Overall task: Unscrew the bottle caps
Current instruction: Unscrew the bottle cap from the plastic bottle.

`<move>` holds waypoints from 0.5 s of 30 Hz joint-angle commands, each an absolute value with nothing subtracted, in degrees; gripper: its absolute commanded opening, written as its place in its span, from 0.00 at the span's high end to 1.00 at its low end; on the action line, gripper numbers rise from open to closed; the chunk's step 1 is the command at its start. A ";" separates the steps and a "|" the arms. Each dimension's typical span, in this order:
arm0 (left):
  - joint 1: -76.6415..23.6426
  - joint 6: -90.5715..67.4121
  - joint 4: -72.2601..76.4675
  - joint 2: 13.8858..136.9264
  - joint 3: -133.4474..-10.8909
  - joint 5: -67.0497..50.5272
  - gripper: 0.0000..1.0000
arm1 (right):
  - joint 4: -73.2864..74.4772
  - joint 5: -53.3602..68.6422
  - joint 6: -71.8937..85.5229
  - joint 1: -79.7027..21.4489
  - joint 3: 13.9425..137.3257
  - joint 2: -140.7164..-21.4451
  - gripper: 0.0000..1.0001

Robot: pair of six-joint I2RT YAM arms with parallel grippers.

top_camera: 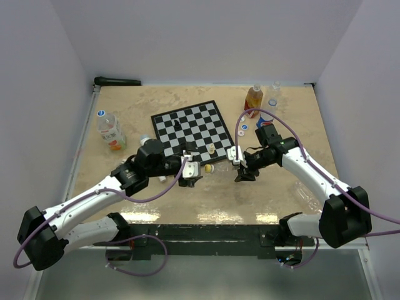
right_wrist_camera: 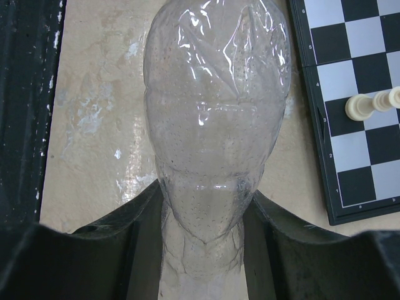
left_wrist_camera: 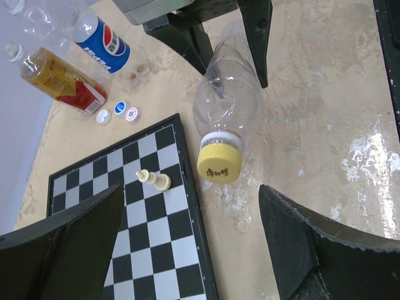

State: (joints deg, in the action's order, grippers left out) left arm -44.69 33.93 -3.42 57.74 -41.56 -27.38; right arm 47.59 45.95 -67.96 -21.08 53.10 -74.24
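A clear, crumpled bottle [right_wrist_camera: 215, 94] is held in the air on its side near the chessboard's edge, and my right gripper [right_wrist_camera: 203, 240] is shut on its body. On its neck sits a yellow bottle cap [left_wrist_camera: 220, 165], facing my left gripper [left_wrist_camera: 190, 194]. That gripper is open, with a finger on either side and the cap just ahead of the fingertips, untouched. From above, the cap [top_camera: 209, 167] sits between the left gripper [top_camera: 192, 175] and the right gripper [top_camera: 240, 167]. Three loose caps, two whitish [left_wrist_camera: 103, 116] and one blue [left_wrist_camera: 131, 114], lie on the table beyond the board.
A chessboard [top_camera: 187, 122] lies mid-table with a cream piece [left_wrist_camera: 154, 180] standing near its edge. A Pepsi bottle [left_wrist_camera: 103, 47] and an amber drink bottle [left_wrist_camera: 59, 78] stand at the back right. A capped bottle [top_camera: 109, 130] stands at the left.
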 commanded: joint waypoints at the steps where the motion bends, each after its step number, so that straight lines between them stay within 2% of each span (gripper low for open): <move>1: -44.74 36.57 4.91 60.20 -41.57 -32.25 0.09 | 47.99 46.58 -67.76 -21.09 53.26 -73.56 0.98; 15: -44.91 34.54 4.48 66.18 -43.07 -35.15 0.35 | 48.08 46.50 -67.76 -21.09 53.26 -73.83 0.98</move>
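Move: The yellow cap sits roughly 3 cm right of the left hand and 3 cm below, level fore and aft. The plastic bottle's body is about 9 cm right, 1 cm back and 5 cm below. Both the cream chess piece (10 cm ahead, 5 cm right) and the chessboard's middle (14 cm ahead, 1 cm left) are some 18 cm lower. From the right hand the cap lies about 11 cm left, 1 cm ahead and 4 cm above. The left hand sinks about 2.5 cm and goes 2 cm right towards the yellow cap, fingers part closing. ##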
